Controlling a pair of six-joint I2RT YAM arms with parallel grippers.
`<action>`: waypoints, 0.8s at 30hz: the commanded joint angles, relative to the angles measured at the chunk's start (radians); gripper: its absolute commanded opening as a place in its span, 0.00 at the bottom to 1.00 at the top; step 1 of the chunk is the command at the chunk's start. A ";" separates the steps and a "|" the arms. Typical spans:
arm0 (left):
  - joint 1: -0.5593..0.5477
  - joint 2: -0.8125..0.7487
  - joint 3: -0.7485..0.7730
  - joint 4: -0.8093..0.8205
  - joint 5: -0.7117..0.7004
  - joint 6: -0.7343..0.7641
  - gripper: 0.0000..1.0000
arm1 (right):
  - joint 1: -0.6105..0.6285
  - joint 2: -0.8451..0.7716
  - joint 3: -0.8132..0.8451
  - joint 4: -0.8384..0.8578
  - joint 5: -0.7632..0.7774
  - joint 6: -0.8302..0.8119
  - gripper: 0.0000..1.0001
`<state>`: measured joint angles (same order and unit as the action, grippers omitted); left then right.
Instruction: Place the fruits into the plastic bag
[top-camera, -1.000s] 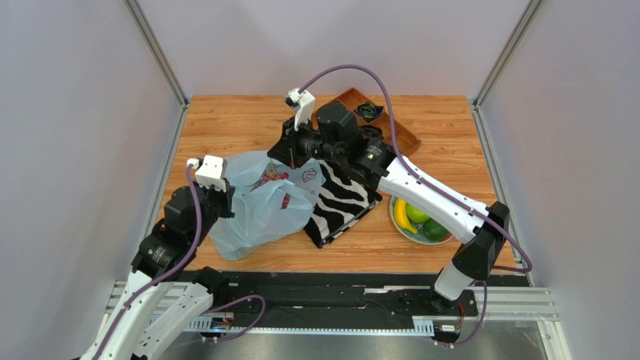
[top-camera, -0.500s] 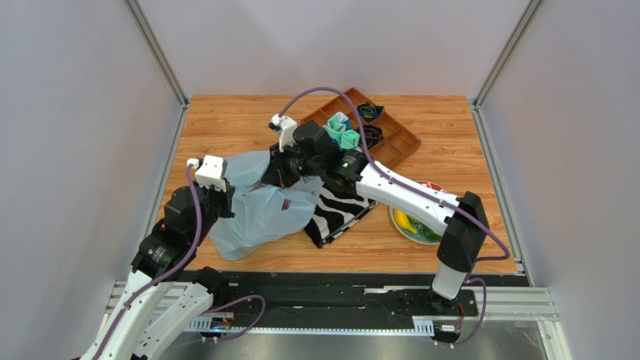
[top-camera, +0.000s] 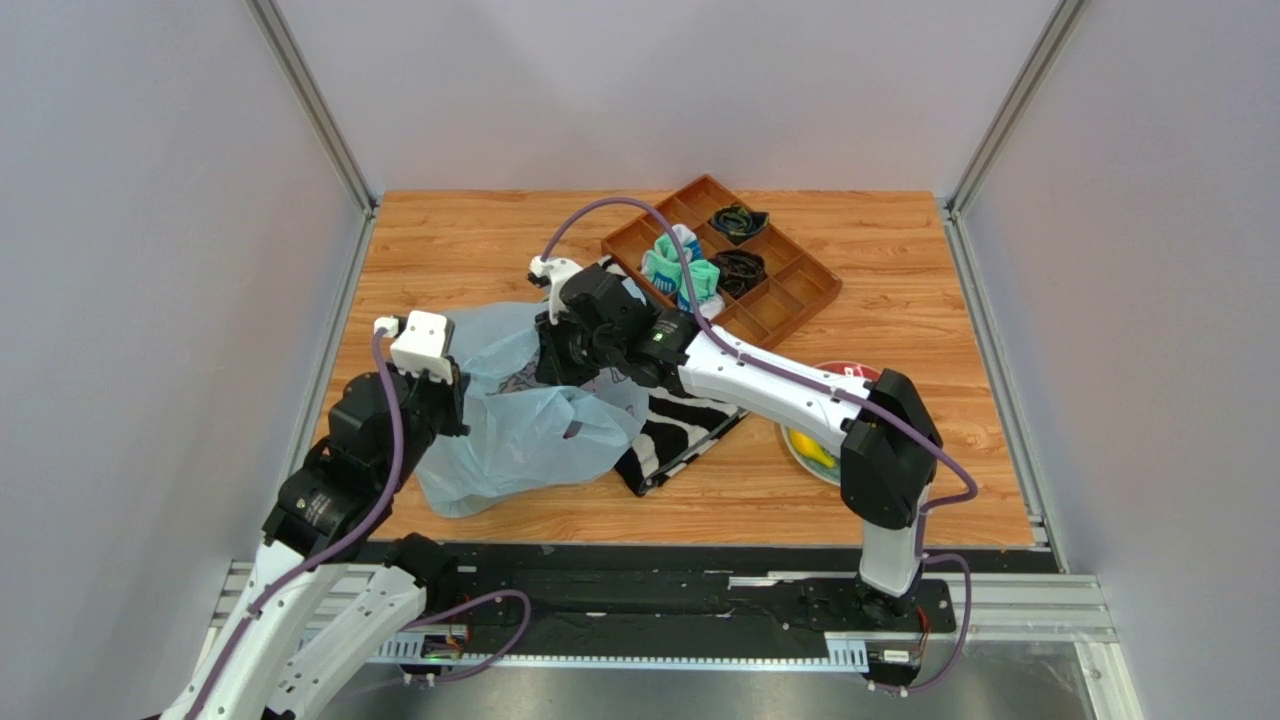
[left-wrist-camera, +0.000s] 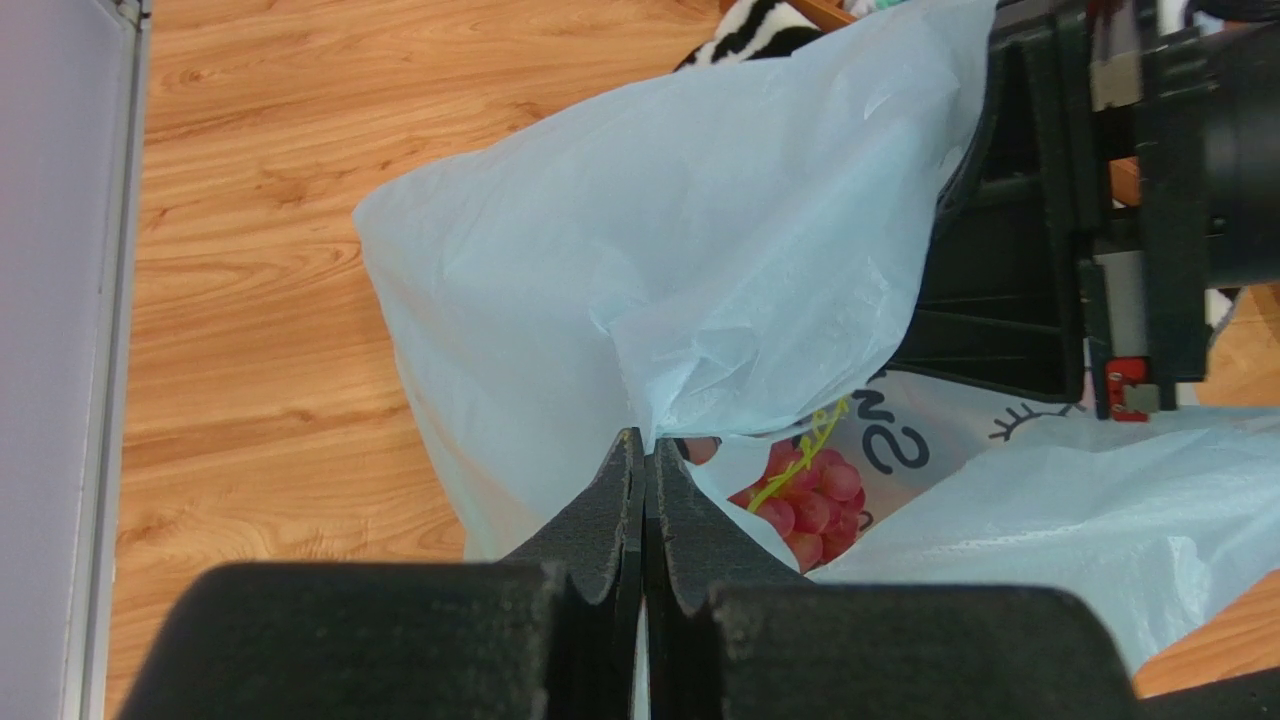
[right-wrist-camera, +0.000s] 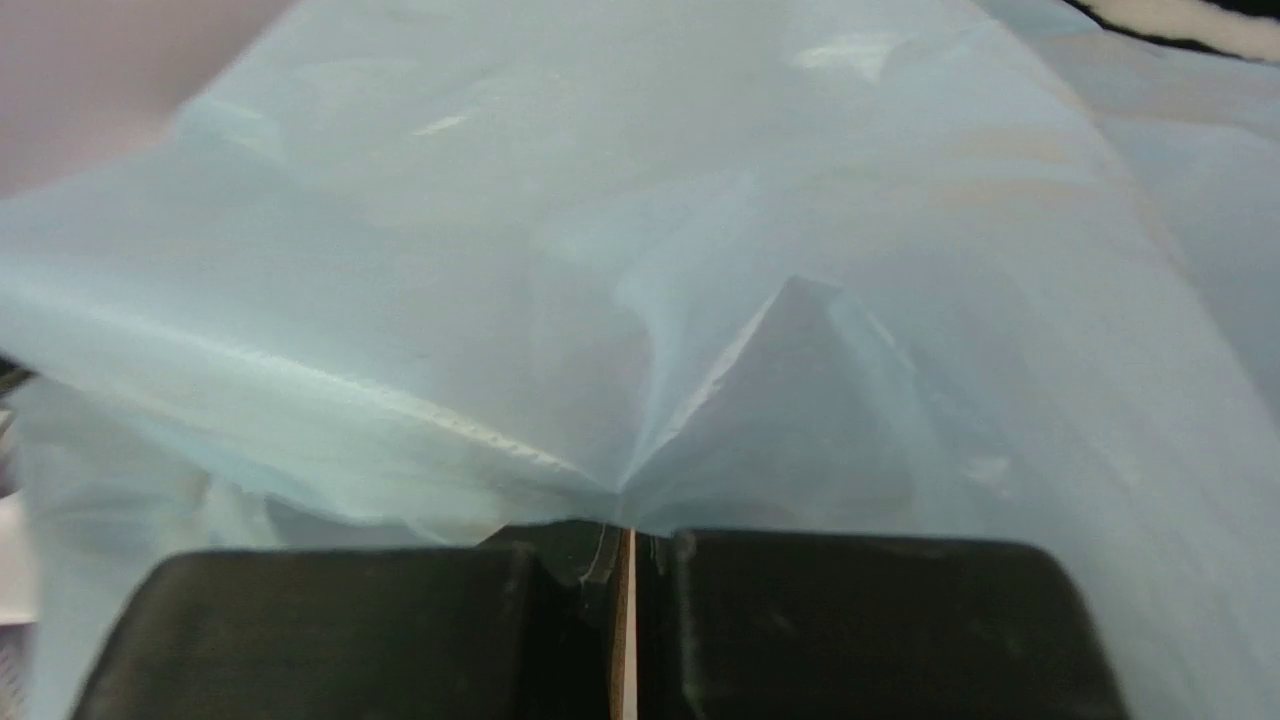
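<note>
The light-blue plastic bag (top-camera: 504, 428) lies crumpled on the table's left half. My left gripper (top-camera: 455, 426) is shut on its near rim (left-wrist-camera: 661, 405). My right gripper (top-camera: 555, 357) is shut on the far rim, a fold of film pinched between its jaws (right-wrist-camera: 622, 507). Through the gap between the rims, the left wrist view shows a red-purple grape bunch (left-wrist-camera: 806, 495) lying inside the bag. A yellow banana (top-camera: 813, 447) peeks from a bowl (top-camera: 851, 371) at the right, under my right elbow. The other fruits are hidden.
A brown compartment tray (top-camera: 781, 293) holding teal-and-white socks (top-camera: 670, 279) stands at the back. The zebra-striped cloth (top-camera: 684, 422) lies just right of the bag, under my right forearm. Grey walls close in the table left and right.
My right gripper has come down with the bag's far rim, uncovering the tray. Its elbow now covers most of the bowl. The left arm has stayed put.
</note>
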<state>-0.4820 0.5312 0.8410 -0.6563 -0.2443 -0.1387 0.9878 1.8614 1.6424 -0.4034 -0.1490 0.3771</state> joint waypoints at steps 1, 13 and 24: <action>-0.001 0.000 0.010 0.014 -0.001 0.021 0.00 | -0.003 0.039 0.025 -0.038 0.077 -0.033 0.00; -0.001 0.004 0.010 0.015 -0.001 0.022 0.00 | -0.003 0.024 0.039 -0.051 0.069 -0.063 0.36; -0.001 0.001 0.009 0.009 -0.004 0.021 0.00 | -0.005 -0.042 0.008 -0.043 0.101 -0.079 0.67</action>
<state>-0.4820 0.5327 0.8406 -0.6563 -0.2440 -0.1307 0.9833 1.9076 1.6447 -0.4694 -0.0788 0.3164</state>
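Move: My shut right fingers hold the grapes by the stem inside the mouth of the plastic bag. The spot on the bag's floor I take them to is about 12 cm below, 1 cm ahead and 1 cm to the left. The orange in the bag sits level ahead with the hand, some 5 cm left and 11 cm down. The zebra cloth lies roughly 16 cm right, 2 cm ahead and 13 cm down. From my left hand the floor spot is 6 cm ahead, 10 cm right, 18 cm down. I sink my right hand about 4 cm deeper into the bag, easing slightly over 1 cm to the right as the fingers tip a little more steeply down. Once low I stay there and spread the fingers to roughly two-thirds open, letting go of the grape stem. My left hand stays put, still pinching the bag's rim to keep the mouth up. ##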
